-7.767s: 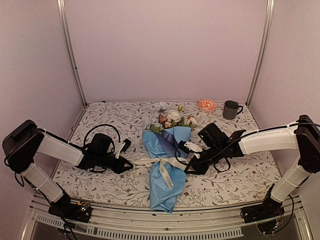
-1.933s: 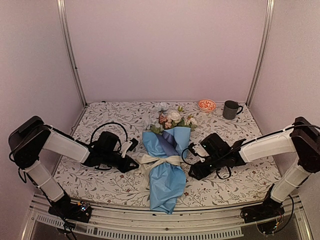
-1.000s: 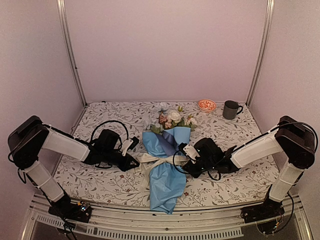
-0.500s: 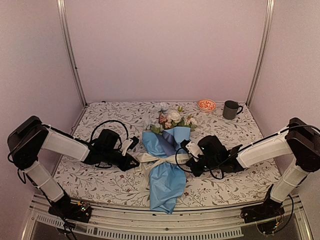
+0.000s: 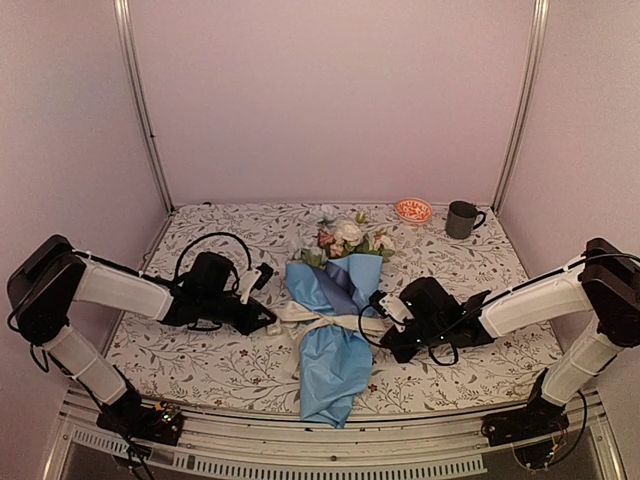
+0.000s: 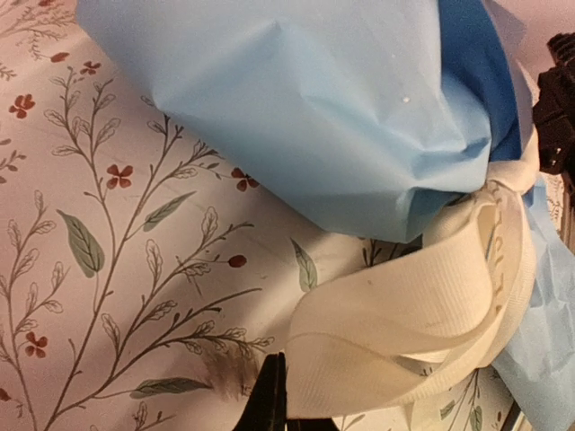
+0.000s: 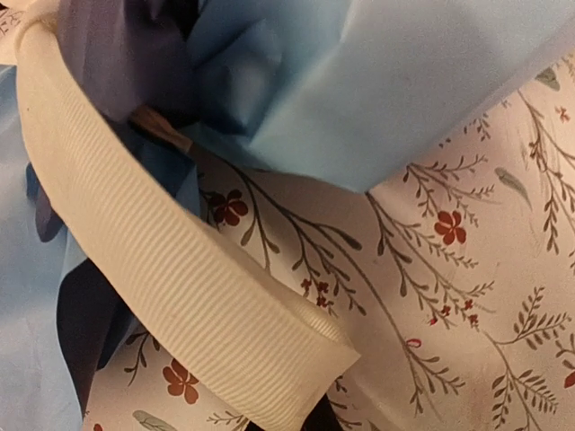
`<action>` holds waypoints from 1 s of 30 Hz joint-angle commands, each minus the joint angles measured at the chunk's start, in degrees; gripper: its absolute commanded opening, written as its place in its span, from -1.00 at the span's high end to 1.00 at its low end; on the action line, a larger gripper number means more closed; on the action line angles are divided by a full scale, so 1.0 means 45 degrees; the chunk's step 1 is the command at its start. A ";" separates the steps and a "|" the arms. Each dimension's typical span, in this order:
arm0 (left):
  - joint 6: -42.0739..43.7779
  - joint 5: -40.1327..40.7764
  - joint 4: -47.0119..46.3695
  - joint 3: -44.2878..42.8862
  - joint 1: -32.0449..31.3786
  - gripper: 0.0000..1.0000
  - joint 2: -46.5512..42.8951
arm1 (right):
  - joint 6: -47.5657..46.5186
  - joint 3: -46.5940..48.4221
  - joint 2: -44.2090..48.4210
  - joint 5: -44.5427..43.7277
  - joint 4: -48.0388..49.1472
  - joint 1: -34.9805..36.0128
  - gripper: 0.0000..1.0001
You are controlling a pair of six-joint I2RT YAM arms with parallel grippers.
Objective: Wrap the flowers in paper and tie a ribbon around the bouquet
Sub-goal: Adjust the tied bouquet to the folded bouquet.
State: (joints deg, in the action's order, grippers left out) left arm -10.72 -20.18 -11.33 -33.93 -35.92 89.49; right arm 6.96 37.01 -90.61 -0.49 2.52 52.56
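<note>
The bouquet (image 5: pixel 330 360) lies lengthwise mid-table, a light blue paper (image 5: pixel 335 385) cone with the flowers (image 5: pixel 345 238) sticking out at its far end. The cream ribbon (image 5: pixel 318 321) crosses its waist. My left gripper (image 5: pixel 271 323) is at the cone's left side, shut on the ribbon's left loop (image 6: pixel 422 305); its dark fingers (image 6: pixel 275 395) pinch the loop's edge beside the paper (image 6: pixel 305 108). At the cone's right side my right gripper (image 5: pixel 380 322) is shut on the other ribbon end (image 7: pixel 180 269), which covers nearly all of its fingers (image 7: pixel 313 419).
An orange bowl (image 5: pixel 413 209) and a dark mug (image 5: pixel 461 219) stand at the back right. The leaf-printed tablecloth (image 5: pixel 210 370) covers the table. Metal frame posts (image 5: pixel 140 110) rise at the back corners.
My right gripper has shut on the ribbon's right end and drawn back a little to the right. The left gripper has kept its hold and shifted slightly up.
</note>
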 commanded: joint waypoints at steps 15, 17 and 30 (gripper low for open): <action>0.0265 0.0293 0.0116 -0.1435 0.0970 1.00 0.1889 | 0.5322 -0.1658 0.1554 0.3603 -0.2732 0.0065 1.00; 0.0291 0.0346 0.0115 -0.1410 0.0988 1.00 0.2009 | 0.5357 -0.1585 0.1618 0.3605 -0.3072 0.0071 1.00; 0.0195 0.0348 0.0148 -0.1300 0.1479 1.00 0.2517 | 0.5464 -0.2327 0.1023 0.4836 -0.3119 0.0090 1.00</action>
State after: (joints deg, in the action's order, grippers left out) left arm -10.26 -20.18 -11.29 -39.53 -31.24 100.07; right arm 30.87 29.89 -84.20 20.27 -4.67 52.56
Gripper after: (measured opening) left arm 0.005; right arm 0.007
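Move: The ribbon's knot on the wrapped bouquet lies about 11 cm to the right of the left hand, nearly level with it, and some 12 cm to the left of the right hand and 6 cm ahead. From the left hand, the flower heads are some 26 cm ahead and 13 cm to the right, the blue paper tail some 18 cm back and 12 cm right. The loose ribbon tail hangs about 10 cm back and 4 cm right. The ribbon stays pinched at both ends and is drawn out two ways from the knot: the right hand pulls its end back about 9 cm beside the paper tail, dipping slightly, its wrist swinging some 30 degrees until the fingers point nearly straight down. The left hand keeps its loop and goes forward, then mostly sinks towards the table. ##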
